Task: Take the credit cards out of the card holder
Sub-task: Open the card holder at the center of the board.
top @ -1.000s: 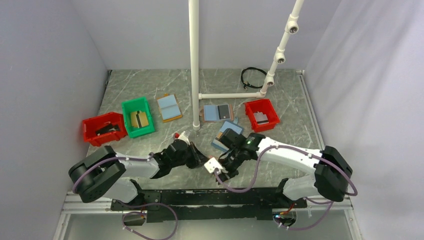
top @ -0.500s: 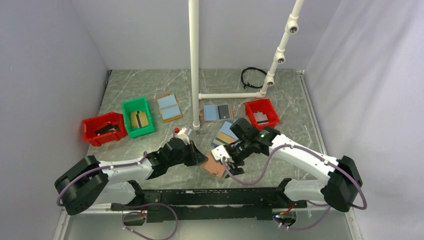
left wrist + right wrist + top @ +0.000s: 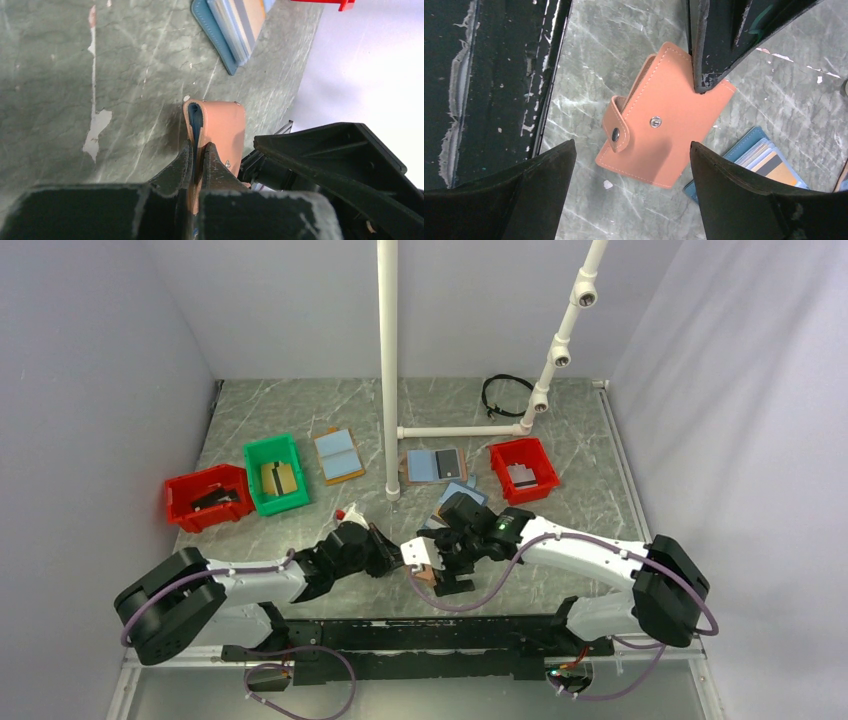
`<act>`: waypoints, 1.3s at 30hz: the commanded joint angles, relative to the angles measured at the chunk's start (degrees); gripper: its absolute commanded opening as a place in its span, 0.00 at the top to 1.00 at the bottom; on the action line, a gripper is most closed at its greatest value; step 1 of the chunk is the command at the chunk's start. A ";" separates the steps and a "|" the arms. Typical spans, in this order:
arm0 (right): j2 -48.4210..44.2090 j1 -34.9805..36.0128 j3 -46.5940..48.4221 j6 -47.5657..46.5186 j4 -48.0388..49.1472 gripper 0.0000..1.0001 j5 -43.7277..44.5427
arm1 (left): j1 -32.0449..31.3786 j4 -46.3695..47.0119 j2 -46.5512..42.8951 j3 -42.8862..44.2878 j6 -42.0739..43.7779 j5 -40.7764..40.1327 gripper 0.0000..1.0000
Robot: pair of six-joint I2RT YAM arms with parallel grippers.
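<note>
The card holder (image 3: 433, 465) lies open and flat by the white pole, and a dark grey credit card (image 3: 449, 462) shows in its right half. My left gripper (image 3: 199, 147) is shut on the edge of a different holder, a folded salmon-tan one (image 3: 222, 125) with a snap strap, held near the table's front middle. My right gripper (image 3: 631, 145) hangs open just above that folded holder (image 3: 659, 125), its fingers apart on either side and touching nothing. In the top view the right wrist hides most of the folded holder (image 3: 428, 577).
A blue-rimmed holder (image 3: 754, 160) with a striped card lies just behind the grippers. A tan-rimmed open holder (image 3: 338, 453), a green bin (image 3: 275, 475) and a red bin (image 3: 208, 497) are at the left. Another red bin (image 3: 524, 470) and the pipe frame (image 3: 388, 370) stand further back.
My right gripper opened and let go of the folded holder, swung right, then came back over it. The left gripper kept its hold throughout.
</note>
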 commanded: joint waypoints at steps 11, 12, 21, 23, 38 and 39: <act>3.25 4.11 -0.77 0.05 3.95 0.13 8.71 | -0.02 0.35 -6.12 -0.32 -9.00 -1.30 1.00; 3.65 4.42 -0.80 0.13 4.42 0.13 10.12 | -0.01 0.23 -6.52 -0.27 -9.20 -1.16 1.00; 1.36 4.52 -0.43 0.15 4.57 0.28 11.21 | 0.00 -3.98 -11.89 -0.11 -10.27 -1.43 1.00; 1.39 4.52 -0.14 0.05 4.26 0.34 11.33 | -0.03 -4.92 -12.98 0.00 -10.32 -1.47 1.00; -1.46 2.05 2.13 0.46 1.34 1.00 8.13 | -0.02 -1.38 -13.08 -0.61 -10.76 -0.83 1.00; -1.54 1.83 2.25 0.50 1.17 1.00 7.86 | -0.06 -1.07 -12.90 -0.65 -10.83 -0.80 1.00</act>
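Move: The salmon card holder is already pinched by the left hand at its upper edge; its middle lies about 3 cm to that hand's right, 2 cm back and 2 cm below. From the right hand, wide open around its near end, that middle is some 2 cm ahead and 3 cm left, about level. The blue card holder lies roughly 15 cm ahead of the right hand, 3 cm right and 5 cm lower. The left hand keeps its pinch on the card holder's upper edge and lifts it about 4 cm, easing about 1 cm left and tilting some 10 degrees. The right hand, wide open, edges forward and down about 2 cm each at the free near corner of the front cover, tips about 10 degrees, then shuts fully to pinch that corner while creeping back up some 1.5 cm. ##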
